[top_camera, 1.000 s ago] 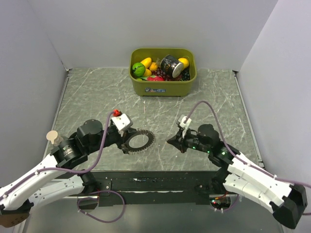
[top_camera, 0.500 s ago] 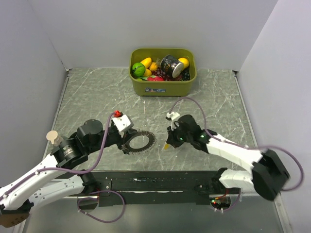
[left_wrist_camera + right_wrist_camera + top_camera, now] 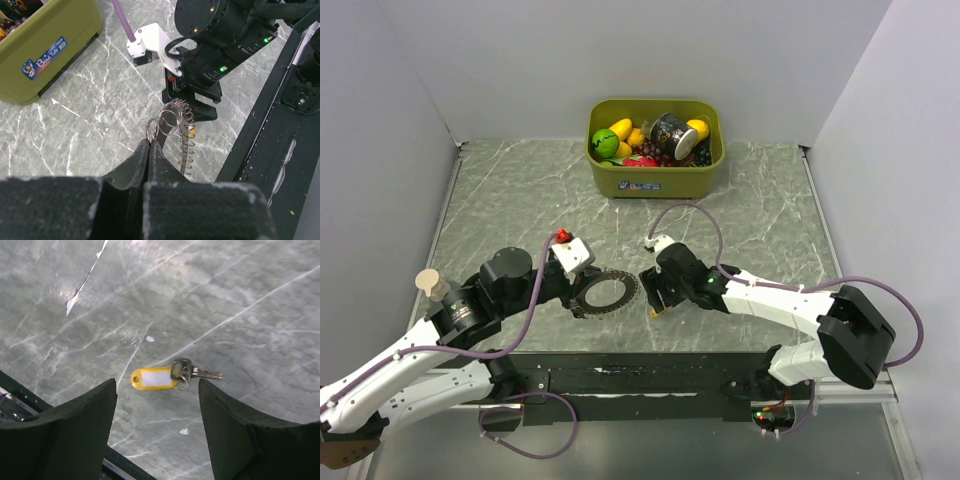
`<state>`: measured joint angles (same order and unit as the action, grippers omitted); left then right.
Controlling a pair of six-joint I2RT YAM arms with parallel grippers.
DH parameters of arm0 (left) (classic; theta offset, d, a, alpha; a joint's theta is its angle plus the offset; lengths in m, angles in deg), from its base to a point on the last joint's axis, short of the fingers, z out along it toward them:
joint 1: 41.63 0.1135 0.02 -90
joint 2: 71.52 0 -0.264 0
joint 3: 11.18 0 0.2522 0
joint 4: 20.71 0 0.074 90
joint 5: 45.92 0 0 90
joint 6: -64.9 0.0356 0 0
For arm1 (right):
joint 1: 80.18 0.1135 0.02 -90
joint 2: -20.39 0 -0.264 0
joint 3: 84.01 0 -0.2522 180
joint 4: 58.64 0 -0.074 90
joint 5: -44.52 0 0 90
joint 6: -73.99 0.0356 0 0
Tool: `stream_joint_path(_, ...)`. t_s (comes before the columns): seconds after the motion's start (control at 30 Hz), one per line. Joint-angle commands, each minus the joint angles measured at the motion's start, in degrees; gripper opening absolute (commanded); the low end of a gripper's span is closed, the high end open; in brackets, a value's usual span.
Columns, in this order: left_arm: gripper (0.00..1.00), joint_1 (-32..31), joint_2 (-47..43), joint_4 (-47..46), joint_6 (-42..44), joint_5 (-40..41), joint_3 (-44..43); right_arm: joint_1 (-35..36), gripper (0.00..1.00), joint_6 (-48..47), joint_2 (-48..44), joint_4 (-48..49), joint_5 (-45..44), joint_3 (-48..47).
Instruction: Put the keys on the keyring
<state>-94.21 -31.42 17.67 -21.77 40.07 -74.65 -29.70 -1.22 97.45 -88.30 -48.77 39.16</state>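
Observation:
A key with a yellow tag (image 3: 152,377) and a silver blade (image 3: 200,373) lies flat on the marble table. My right gripper (image 3: 157,390) hangs open above it, one finger on each side, touching nothing. In the top view the yellow tag (image 3: 660,311) peeks out under the right gripper (image 3: 655,296), just right of the keyring (image 3: 629,288). The keyring is a grey ring with a coiled rim (image 3: 186,142). My left gripper (image 3: 150,145) is shut on small wire loops (image 3: 152,131) at its edge and holds it high above the table. No other keys show.
An olive tub (image 3: 655,180) with toy fruit and a can stands at the back centre. A black rail (image 3: 620,375) runs along the table's near edge, close in front of both grippers. White walls close in the left, right and back.
My right arm swung left toward the keyring, and its gripper went from shut to open. The yellow-tagged key it carried now lies on the table. The left arm kept still.

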Motion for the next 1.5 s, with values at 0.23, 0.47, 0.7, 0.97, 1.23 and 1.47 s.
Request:
stream_joint_path(0.23, 0.01, 0.11, -1.25, -4.06, 0.18, 1.11, -0.03, -0.12, 0.56, 4.28, 2.39, -2.03, -4.88, -0.09)
stream_joint_path(0.47, 0.01, 0.19, -1.86, -3.88, -0.08, 1.02, 0.23, -5.56, 0.54, 7.71, -3.04, 5.61, 2.48, 7.20)
stream_joint_path(0.7, 0.01, 0.11, -1.60, -4.06, -0.08, 0.93, 0.23, -12.68, 0.45, 9.38, -9.29, 15.63, 14.70, 17.21)
stream_joint_path(0.97, 0.01, 0.11, -1.51, -4.23, -0.08, 1.02, 0.41, -15.59, 0.39, 11.76, -9.12, 24.95, 20.95, 22.41)
stream_joint_path(1.23, 0.01, 0.11, -1.78, -4.14, -0.17, 0.93, 0.32, -16.38, 0.35, 12.72, -3.41, 28.29, 21.66, 21.89)
stream_joint_path(1.47, 0.01, 0.11, -1.78, -4.14, -0.34, 1.02, 0.32, -17.17, 0.25, 12.81, -2.00, 28.91, 21.48, 21.53)
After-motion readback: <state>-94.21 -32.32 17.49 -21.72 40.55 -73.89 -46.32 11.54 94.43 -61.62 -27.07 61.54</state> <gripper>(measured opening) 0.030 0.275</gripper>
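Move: The key, with its small wire loop, lies flat on the table about 6 cm below my open right hand and some 2 cm to its right, neither ahead nor back. Its yellow tag lies about 2 cm back and 1 cm right of that hand, equally low. The keyring is held up roughly 9 cm left of my right hand, 3 cm back and 17 cm higher. From my left hand the key is about 13 cm right, 5 cm ahead and 26 cm below. I swing my right hand down and to the right towards the key, about 4 cm down and 5 cm across, turning it slightly clockwise. Then I ease some 2 cm back left and a little lower, rolling the hand's left side up about 20 degrees and narrowing the fingers from wide to a small gap, tips around the wire loop. My left hand keeps the keyring up, still. ##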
